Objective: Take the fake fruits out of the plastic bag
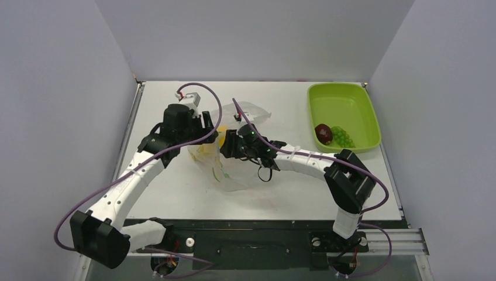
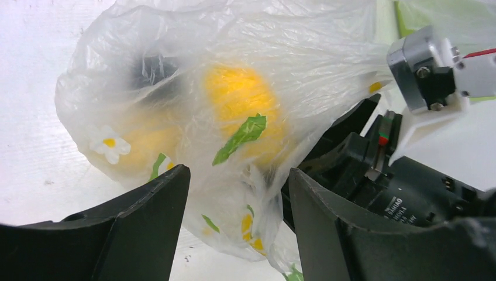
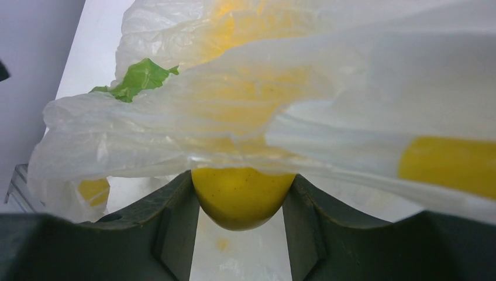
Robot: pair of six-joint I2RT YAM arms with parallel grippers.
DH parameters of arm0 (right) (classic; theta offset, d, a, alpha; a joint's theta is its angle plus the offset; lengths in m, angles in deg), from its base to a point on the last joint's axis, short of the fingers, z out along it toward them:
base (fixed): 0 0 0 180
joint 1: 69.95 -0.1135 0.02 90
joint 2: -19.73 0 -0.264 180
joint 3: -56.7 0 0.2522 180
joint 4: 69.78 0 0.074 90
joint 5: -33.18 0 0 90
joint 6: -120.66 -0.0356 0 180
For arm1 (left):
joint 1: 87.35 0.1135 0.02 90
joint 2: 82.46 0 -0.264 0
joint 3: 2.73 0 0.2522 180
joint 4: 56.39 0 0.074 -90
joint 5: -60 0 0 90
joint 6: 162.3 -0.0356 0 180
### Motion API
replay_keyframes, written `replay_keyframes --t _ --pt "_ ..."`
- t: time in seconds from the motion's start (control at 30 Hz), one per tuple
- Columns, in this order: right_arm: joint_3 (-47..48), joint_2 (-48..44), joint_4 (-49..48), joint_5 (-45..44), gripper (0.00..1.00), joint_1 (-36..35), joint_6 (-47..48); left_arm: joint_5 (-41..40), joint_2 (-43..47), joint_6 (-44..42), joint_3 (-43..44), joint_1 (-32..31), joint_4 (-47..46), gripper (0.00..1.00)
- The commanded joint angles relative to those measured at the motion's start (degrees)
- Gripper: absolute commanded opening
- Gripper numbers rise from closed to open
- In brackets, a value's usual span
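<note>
The plastic bag (image 1: 234, 172) lies crumpled mid-table between both arms. My right gripper (image 1: 226, 144) reaches into its mouth. In the right wrist view it (image 3: 241, 178) is shut on a yellow fake fruit (image 3: 243, 199), with bag film (image 3: 175, 134) draped over the top. My left gripper (image 1: 212, 130) is at the bag's far left side. In the left wrist view its jaws (image 2: 238, 181) stand open, loose film (image 2: 234, 228) hanging between them unpinched. Through the film (image 2: 193, 64) show a yellow fruit (image 2: 237, 91) and a paler one (image 2: 143, 143).
A lime-green tray (image 1: 342, 96) stands at the back right, holding a dark reddish fruit (image 1: 323, 133) and a green bunch (image 1: 343, 137). The right arm's black wrist (image 2: 374, 175) sits close beside my left fingers. Grey walls enclose the table on three sides.
</note>
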Motion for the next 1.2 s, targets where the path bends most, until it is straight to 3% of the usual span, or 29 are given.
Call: replay_keyframes --t 0.0,0.4,0.47,0.6,0.73,1.17 --pt "-0.41 -2.38 -3.85 0.42 0.00 -0.49 -2.43 -5.60 -4.99 -10.44 5.21 -3.68 4.82 0.61" --pt "-0.68 -4.30 -1.49 -1.13 0.00 -1.07 -2.76 0.46 -5.68 -18.41 -2.67 -5.49 -4.91 0.64" --pt "-0.64 -4.47 -1.25 -1.26 0.00 -1.38 -2.66 -0.12 -6.34 -18.84 -3.56 -5.49 -5.23 0.58" --pt "-0.60 -5.25 1.03 -4.08 0.00 -2.20 -1.65 -5.76 -7.26 -18.73 -2.98 -5.37 -3.64 0.23" --pt "-3.39 -8.06 2.41 -8.70 0.00 -2.64 -1.41 -9.45 -4.88 -18.75 -4.84 -5.32 -4.38 0.01" --pt "-12.30 -27.05 7.62 -6.32 0.00 -2.33 6.58 -15.69 -0.14 -18.44 -7.56 -5.51 -6.96 0.00"
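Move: The loose fold of plastic bag that the left fingers will shut on hangs about 7 cm below that hand and 1 cm to its right, neither ahead nor back. From the left hand, the yellow fruit in the right fingers is some 5 cm ahead, 4 right and 8 below; another yellow fruit in the bag lies roughly 3 ahead, 4 left and 16 below. The green bin, where the right hand's fruit is bound, is around 41 cm to that hand's right, 16 ahead and 10 below. The bag's plastic is pinched by the left hand, which sinks about 7 cm beside the held fruit, drifting right and rolling some 20 degrees so its left side rises, then shuts and draws 2 cm or so left. The yellow fruit stays gripped in the right hand, nearly still until the left has shut, then drawn right, up and back, about 5 cm each way, away from the left hand. ##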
